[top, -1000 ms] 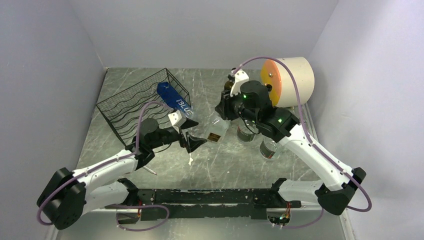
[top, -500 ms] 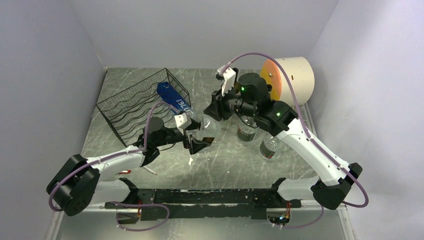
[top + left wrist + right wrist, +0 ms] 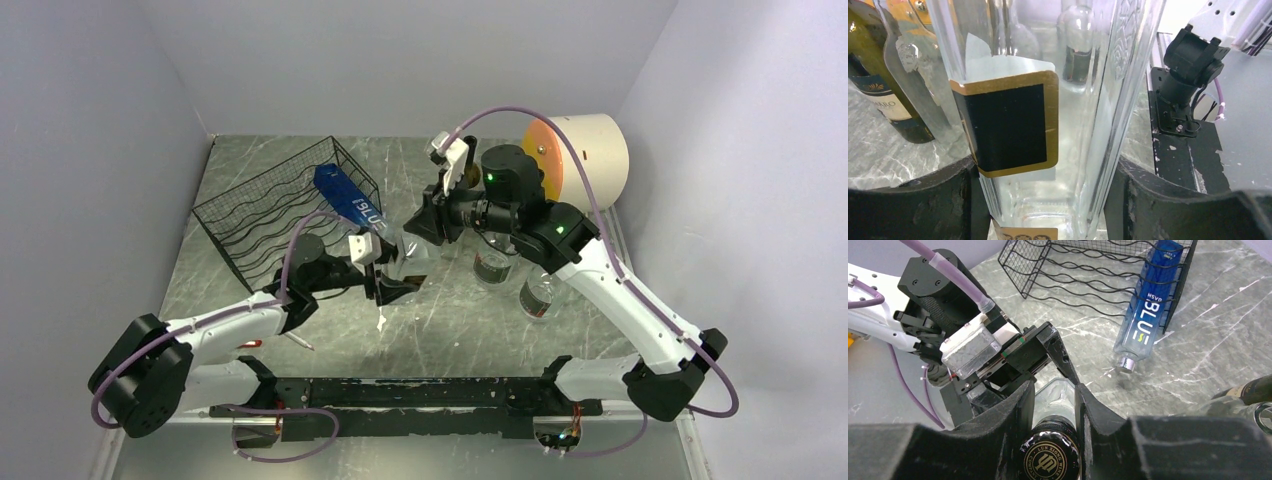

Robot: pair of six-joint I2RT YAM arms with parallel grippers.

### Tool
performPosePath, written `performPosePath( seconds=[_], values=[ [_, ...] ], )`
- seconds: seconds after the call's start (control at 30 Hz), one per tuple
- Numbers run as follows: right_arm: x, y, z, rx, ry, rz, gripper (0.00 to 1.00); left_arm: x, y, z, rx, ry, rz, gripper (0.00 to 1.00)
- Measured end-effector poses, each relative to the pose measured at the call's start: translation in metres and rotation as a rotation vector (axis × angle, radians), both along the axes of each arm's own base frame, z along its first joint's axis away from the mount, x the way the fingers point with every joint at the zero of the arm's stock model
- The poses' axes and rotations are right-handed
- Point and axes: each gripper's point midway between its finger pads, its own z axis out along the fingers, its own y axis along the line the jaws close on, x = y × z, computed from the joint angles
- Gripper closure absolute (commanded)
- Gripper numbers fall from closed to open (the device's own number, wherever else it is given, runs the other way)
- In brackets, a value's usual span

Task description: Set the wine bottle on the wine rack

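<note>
The wine bottle (image 3: 412, 253) is clear glass with a black and gold label (image 3: 1008, 127) and a black cap (image 3: 1054, 455), and it hangs tilted above the table's middle. My right gripper (image 3: 426, 222) is shut on its neck (image 3: 1054, 405). My left gripper (image 3: 393, 281) has its jaws pressed on both sides of the lower body (image 3: 1048, 200). The wine rack (image 3: 262, 218) of black wavy wire stands to the left, at the top middle in the right wrist view (image 3: 1073, 270). A blue bottle (image 3: 350, 200) leans on its right end (image 3: 1147, 310).
Two more bottles (image 3: 492, 265) (image 3: 537, 296) stand right of the middle under my right arm. A dark green bottle (image 3: 883, 95) shows behind the held one. A cream cylinder with an orange face (image 3: 585, 160) lies at the back right. Walls close in on three sides.
My right arm carried the bottle leftward toward the left gripper. The left gripper moved in round the bottle's body and closed from wide open onto it.
</note>
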Motion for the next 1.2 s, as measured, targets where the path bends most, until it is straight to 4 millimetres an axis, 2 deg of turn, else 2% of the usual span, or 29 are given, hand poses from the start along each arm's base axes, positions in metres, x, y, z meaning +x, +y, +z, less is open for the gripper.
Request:
performPosePath(
  seconds=[0.07,0.13,0.23,0.4,0.5,0.6,0.73,0.9,1.0,1.2],
  values=[
    [0.001,-0.001,0.000,-0.001,-0.001,-0.005,0.61,0.002,-0.001,0.000,0.016,-0.010,0.002,0.93],
    [0.002,-0.002,0.001,0.000,-0.002,-0.018,0.43,0.006,-0.001,0.001,0.036,-0.027,0.005,0.93],
    [-0.001,-0.004,0.011,0.032,-0.005,-0.026,0.29,0.014,0.000,-0.001,0.070,-0.074,0.033,0.93],
    [0.000,-0.018,0.040,0.078,-0.063,-0.097,0.26,0.026,0.004,-0.008,0.136,-0.139,0.078,0.93],
    [0.007,-0.029,0.063,0.102,-0.094,-0.177,0.26,0.038,0.005,0.001,0.160,-0.226,0.107,0.93],
    [0.013,-0.040,0.076,0.108,-0.105,-0.254,0.26,0.050,0.004,0.018,0.170,-0.333,0.137,0.93],
    [0.018,-0.053,0.077,0.086,-0.084,-0.334,0.25,0.068,0.001,0.049,0.194,-0.478,0.164,0.93],
    [0.022,-0.065,0.067,0.023,-0.036,-0.413,0.24,0.086,-0.006,0.098,0.216,-0.668,0.172,0.93],
    [0.021,-0.070,0.062,0.000,-0.011,-0.431,0.23,0.089,-0.006,0.115,0.233,-0.775,0.173,0.93],
    [0.009,-0.075,0.062,-0.003,0.007,-0.409,0.19,0.103,-0.010,0.129,0.346,-0.945,0.137,0.93]
  ],
)
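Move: The left hand already grips the clear wine bottle low on its body. From it the rack's middle lies some 25 cm ahead, 26 cm left and 16 cm below; the blue bottle in the rack lies about 24 cm ahead, 12 cm left, 13 cm below. The right hand still holds the neck, with the clear bottle's middle roughly 12 cm below, 4 cm left and 1 cm back; a dark-labelled bottle stands 7 cm ahead, 16 cm right and 25 cm lower. The right fingers let go of the clear bottle's neck and open wide as that hand rises, swings right and sinks a little, ending about 7 cm right and 6 cm up, yawed clockwise some 25 degrees. The left keeps its grip on the body, carrying the bottle forward, then mainly up, about 13 cm in all, and rolling its top back towards the robot by over 50 degrees. ##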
